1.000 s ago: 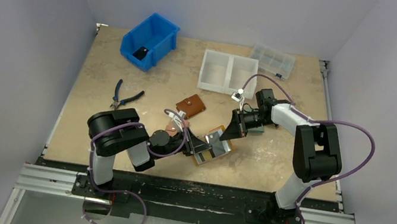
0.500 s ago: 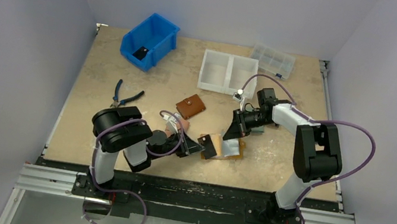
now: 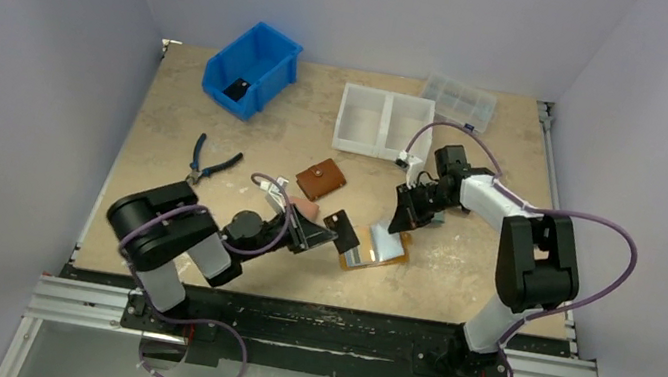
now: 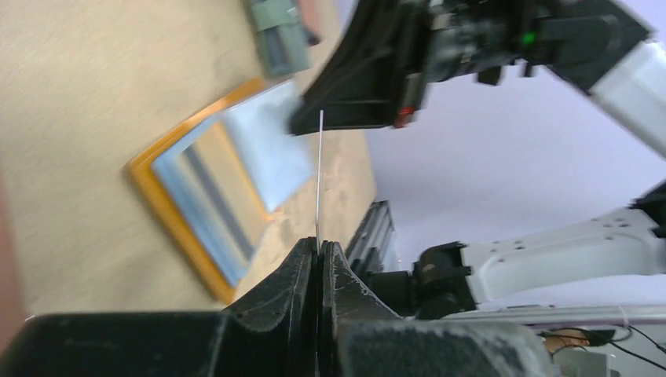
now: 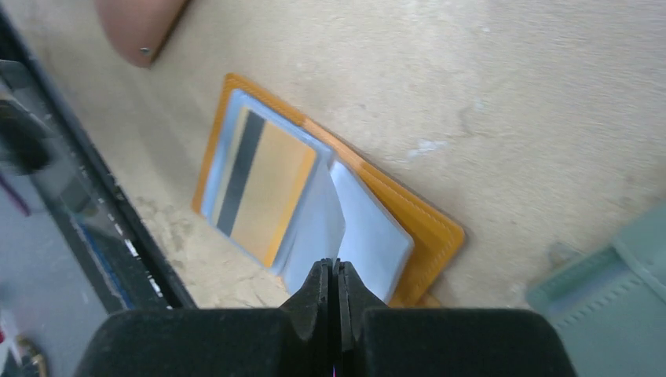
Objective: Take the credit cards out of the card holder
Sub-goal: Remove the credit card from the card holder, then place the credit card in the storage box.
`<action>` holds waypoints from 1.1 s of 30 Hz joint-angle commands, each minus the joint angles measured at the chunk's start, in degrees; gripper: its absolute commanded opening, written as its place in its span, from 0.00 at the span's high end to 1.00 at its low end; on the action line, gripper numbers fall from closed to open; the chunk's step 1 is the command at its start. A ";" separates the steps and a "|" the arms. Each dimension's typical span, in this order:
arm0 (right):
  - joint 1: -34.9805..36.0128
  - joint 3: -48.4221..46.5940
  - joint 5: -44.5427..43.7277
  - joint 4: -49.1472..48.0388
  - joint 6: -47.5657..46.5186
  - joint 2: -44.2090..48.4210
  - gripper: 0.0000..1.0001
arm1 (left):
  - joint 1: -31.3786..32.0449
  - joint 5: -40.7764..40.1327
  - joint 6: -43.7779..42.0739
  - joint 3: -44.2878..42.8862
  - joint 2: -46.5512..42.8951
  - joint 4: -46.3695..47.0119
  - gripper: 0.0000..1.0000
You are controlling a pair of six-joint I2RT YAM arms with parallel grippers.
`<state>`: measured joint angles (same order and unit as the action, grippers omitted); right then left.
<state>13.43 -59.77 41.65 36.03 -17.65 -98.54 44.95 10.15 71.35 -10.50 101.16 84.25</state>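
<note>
The mustard-orange card holder point(image 3: 379, 249) lies open and flat on the table, its bluish sleeves up. One sleeve holds an orange-yellow credit card point(image 5: 267, 188) with a dark stripe. My left gripper point(image 4: 318, 245) is shut on another credit card point(image 4: 320, 173), seen edge-on as a thin line. In the top view that card point(image 3: 341, 233) overlaps the holder's left end. My right gripper point(image 5: 336, 265) is shut on the holder's loose sleeve point(image 5: 322, 228). In the top view the right gripper point(image 3: 397, 227) sits at the holder's far edge.
A pink wallet point(image 3: 303, 207) and a brown wallet point(image 3: 321, 179) lie behind my left gripper. A grey-green wallet point(image 5: 605, 290) lies right of the holder. Pliers point(image 3: 210, 164), a blue bin point(image 3: 253, 67), a white two-part tray point(image 3: 384, 123) and a clear organiser box point(image 3: 458, 102) stand farther back.
The holder, raised and tilted between both grippers a second ago, now lies flat. My left gripper drew leftward with a card, pulling it clear of the holder. The right gripper shifted slightly back.
</note>
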 commanded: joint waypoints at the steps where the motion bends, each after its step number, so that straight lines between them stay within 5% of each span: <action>1: -0.03 -0.47 -10.84 -2.50 0.34 3.53 0.96 | -1.96 2.52 -6.34 -1.94 -12.25 -9.64 1.00; 7: 0.02 -0.15 -11.59 -2.32 -0.91 6.34 0.61 | -8.23 1.80 -20.10 -12.15 -31.32 -50.31 1.00; 12: 0.02 -0.10 -11.82 -1.67 -3.03 10.90 0.48 | -19.68 2.14 -31.38 -23.68 -37.80 -74.64 1.00; 18: 0.02 -0.31 -9.93 1.56 -8.54 16.92 0.41 | -33.31 6.74 -40.76 -41.27 -30.08 -86.68 1.00; 26: -0.04 0.18 -7.93 2.41 -10.88 20.86 0.39 | -38.86 2.29 -64.23 -65.26 -14.51 -96.49 1.00; 33: 0.02 0.51 -6.38 2.73 -11.66 21.11 0.40 | -43.46 -2.54 -74.29 -83.45 -0.46 -103.17 1.00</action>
<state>13.43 -59.51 32.99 38.35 -27.70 -78.54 4.21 10.09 7.25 -85.62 95.42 -14.26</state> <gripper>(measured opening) 0.602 0.031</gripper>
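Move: The black credit card is already in the left fingers, just clear of the yellow card holder, whose middle lies about 10 cm to the right, level fore and aft, 6 cm lower. The blue box it goes to stands some 36 cm ahead and 27 cm left; the brown holder is 13 cm ahead and 5 left. From the right hand, closed on the clear sleeve, the yellow holder's middle is 4 cm back, 3 left, with the green holder 7 ahead, 8 right. The black card stays pinched in the left fingers as that hand climbs about 8 cm, then sweeps forward and left, still rising, to the blue box, its fingers swinging round some 60 degrees to point forward and somewhat down. The right hand shifts slightly right and forward, opens to let go of the clear sleeve, then rises about 8 cm. ##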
